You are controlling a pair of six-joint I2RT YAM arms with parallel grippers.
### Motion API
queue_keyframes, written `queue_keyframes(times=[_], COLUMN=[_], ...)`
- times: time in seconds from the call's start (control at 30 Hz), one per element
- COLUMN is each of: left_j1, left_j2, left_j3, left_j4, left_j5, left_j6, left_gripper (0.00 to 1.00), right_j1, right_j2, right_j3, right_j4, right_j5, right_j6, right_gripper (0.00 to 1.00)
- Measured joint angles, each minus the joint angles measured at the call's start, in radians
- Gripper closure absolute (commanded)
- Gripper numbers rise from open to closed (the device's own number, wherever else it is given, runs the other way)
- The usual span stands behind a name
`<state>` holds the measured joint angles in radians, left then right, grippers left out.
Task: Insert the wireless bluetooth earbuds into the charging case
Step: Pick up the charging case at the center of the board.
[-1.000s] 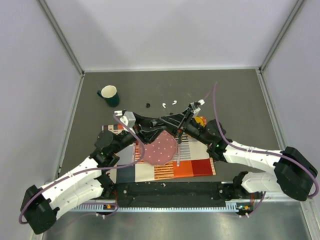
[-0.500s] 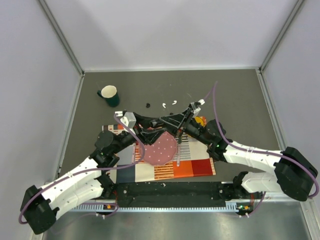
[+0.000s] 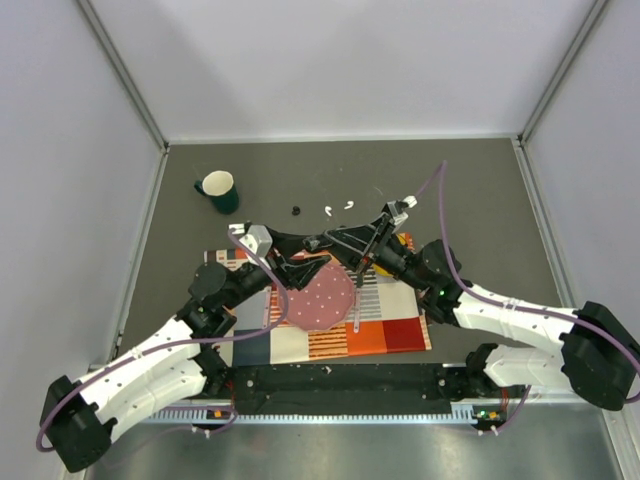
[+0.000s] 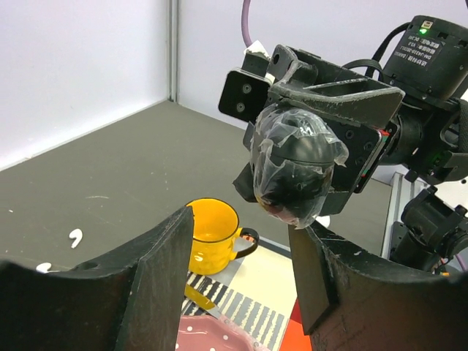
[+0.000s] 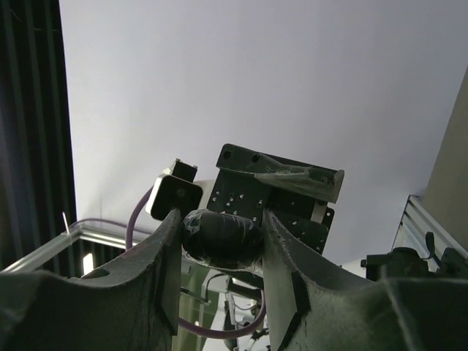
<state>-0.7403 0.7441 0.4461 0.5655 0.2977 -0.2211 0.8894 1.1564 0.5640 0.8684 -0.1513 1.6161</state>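
Two white earbuds point(image 3: 327, 210) point(image 3: 348, 204) lie side by side on the dark table beyond the arms; the left wrist view shows them at its left edge point(image 4: 74, 235). No white box shows. The charging case point(image 4: 292, 168) appears as a black oval shell wrapped in clear film, held in the air over the cloth. My right gripper point(image 5: 221, 219) is shut on it across its width. My left gripper point(image 4: 241, 227) stands open just below and in front of the case, with nothing between its fingers.
A yellow mug point(image 4: 210, 234), a pink dotted plate point(image 3: 320, 298) and a yellow-handled knife point(image 4: 194, 296) sit on a patterned cloth point(image 3: 390, 325) under the grippers. A green mug point(image 3: 219, 190) stands at the back left. A small black bit point(image 3: 296, 210) lies beside the earbuds.
My left gripper has opened and let go of the case, which stays in the right gripper. The right arm has shifted slightly to the right.
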Motion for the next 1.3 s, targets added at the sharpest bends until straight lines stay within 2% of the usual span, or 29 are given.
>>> queue_keyframes(times=[0.6, 1.1, 1.23, 1.3], left_j1=[0.0, 0.0, 0.0, 0.001], left_j2=[-0.004, 0.02, 0.026, 0.03], left_j3=[-0.063, -0.063, -0.063, -0.063], left_j4=[0.185, 0.24, 0.249, 0.253], left_j5=[0.001, 0.012, 0.017, 0.019], left_j6=[-0.042, -0.051, -0.051, -0.051], left_gripper=[0.47, 0.65, 0.66, 0.64], right_j1=[0.0, 0.0, -0.001, -0.002], right_j2=[0.038, 0.042, 0.042, 0.043], right_j3=[0.0, 0.0, 0.0, 0.0], right_j4=[0.013, 0.014, 0.014, 0.014], right_j5=[-0.012, -0.005, -0.002, -0.002], right_j6=[0.019, 0.03, 0.031, 0.031], right_gripper=[1.0, 1.0, 1.0, 1.0])
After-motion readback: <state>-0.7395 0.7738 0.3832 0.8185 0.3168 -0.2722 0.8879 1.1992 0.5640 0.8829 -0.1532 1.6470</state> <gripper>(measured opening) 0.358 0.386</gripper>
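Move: The charging case is already pinched in the right fingertips, about 1 cm to the left of the right hand point and level with it. From the open left hand it lies some 3 cm above, 1 cm back and 2 cm to the right. From the left hand the yellow mug stands roughly 7 cm ahead, 16 cm right and 20 cm below; the pink plate is about 2 cm back, straight below by some 23 cm. Left hand rises about 2 cm and closes around the charging case, which the right hand lowers roughly 1 cm. ##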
